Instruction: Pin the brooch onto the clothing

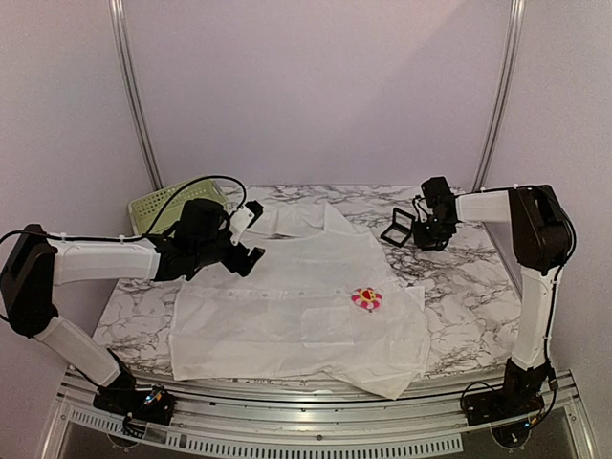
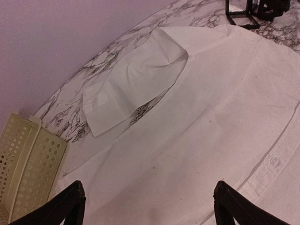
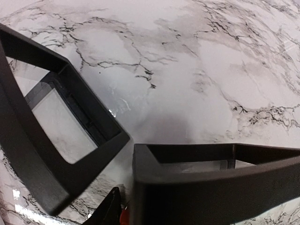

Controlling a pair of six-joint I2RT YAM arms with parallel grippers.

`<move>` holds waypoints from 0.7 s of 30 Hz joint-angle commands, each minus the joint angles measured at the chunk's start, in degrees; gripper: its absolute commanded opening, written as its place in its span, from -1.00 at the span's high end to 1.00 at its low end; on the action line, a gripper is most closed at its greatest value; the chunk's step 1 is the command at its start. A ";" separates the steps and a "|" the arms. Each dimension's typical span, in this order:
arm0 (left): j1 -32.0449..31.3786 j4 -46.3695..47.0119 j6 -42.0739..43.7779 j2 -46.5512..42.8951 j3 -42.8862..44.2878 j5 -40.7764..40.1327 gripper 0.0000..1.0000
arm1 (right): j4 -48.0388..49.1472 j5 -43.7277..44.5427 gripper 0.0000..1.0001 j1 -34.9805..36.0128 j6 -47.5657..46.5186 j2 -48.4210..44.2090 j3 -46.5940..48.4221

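Note:
The clothing (image 1: pixel 296 306) is a white shirt spread flat on the marble table (image 1: pixel 469 287); a folded sleeve shows in the left wrist view. The brooch (image 1: pixel 366 299), round and pink, yellow and red, lies on the shirt's chest. My left gripper (image 1: pixel 251 236) hovers over the hem end of the shirt (image 2: pixel 197 117), open with nothing between its fingers (image 2: pixel 70 201). My right gripper (image 1: pixel 423 234) is down at a small black box (image 3: pixel 206 183) with an open lid (image 3: pixel 47 140). One finger (image 3: pixel 105 211) stands beside the box's left wall; the other is hidden.
A pale green perforated basket (image 1: pixel 172 203) sits at the table's back left, close to the left arm (image 2: pixel 26 164). The black box (image 1: pixel 400 229) stands just off the shirt's right shoulder. Bare marble lies right of the shirt. Metal frame posts rise behind.

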 commanded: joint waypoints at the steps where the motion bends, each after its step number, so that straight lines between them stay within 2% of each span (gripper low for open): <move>1: -0.82 0.70 0.13 0.30 -1.58 0.29 -0.90 | -0.33 0.18 0.29 -0.20 -0.15 2.40 0.84; 5: -0.91 0.83 -0.15 0.29 -1.94 0.53 -0.90 | -0.36 -0.74 0.55 -0.21 0.33 0.92 0.35; 9: -0.91 1.21 -0.08 0.35 -2.07 0.69 -0.90 | -1.49 -2.69 0.70 0.08 0.35 -1.12 0.23; 21: -1.23 1.74 0.30 -0.39 -2.48 1.10 -0.90 | -4.95 -1.67 0.92 1.53 0.87 -7.65 1.09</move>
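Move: Just under the right hand, between its part-open fingertips, lies the second brooch, about 1 cm below the hand point. Its open case sits around it, centred some 2 cm to the right and 1 cm ahead. The empty case stands roughly 10 cm to the hand's left and 3 cm ahead, and the pinned flower brooch about 22 cm left and 21 cm back. From the left hand, the second brooch is some 50 cm right, 13 cm ahead and 12 cm lower. Closing on the second brooch, the right fingers go from about half open to nearly shut while the hand stays almost in place, low in the case. Still squeezing the last bit, the hand then rises about 3 cm, up out of the case, edging roughly 1 cm to the left with hardly any wrist turn. ##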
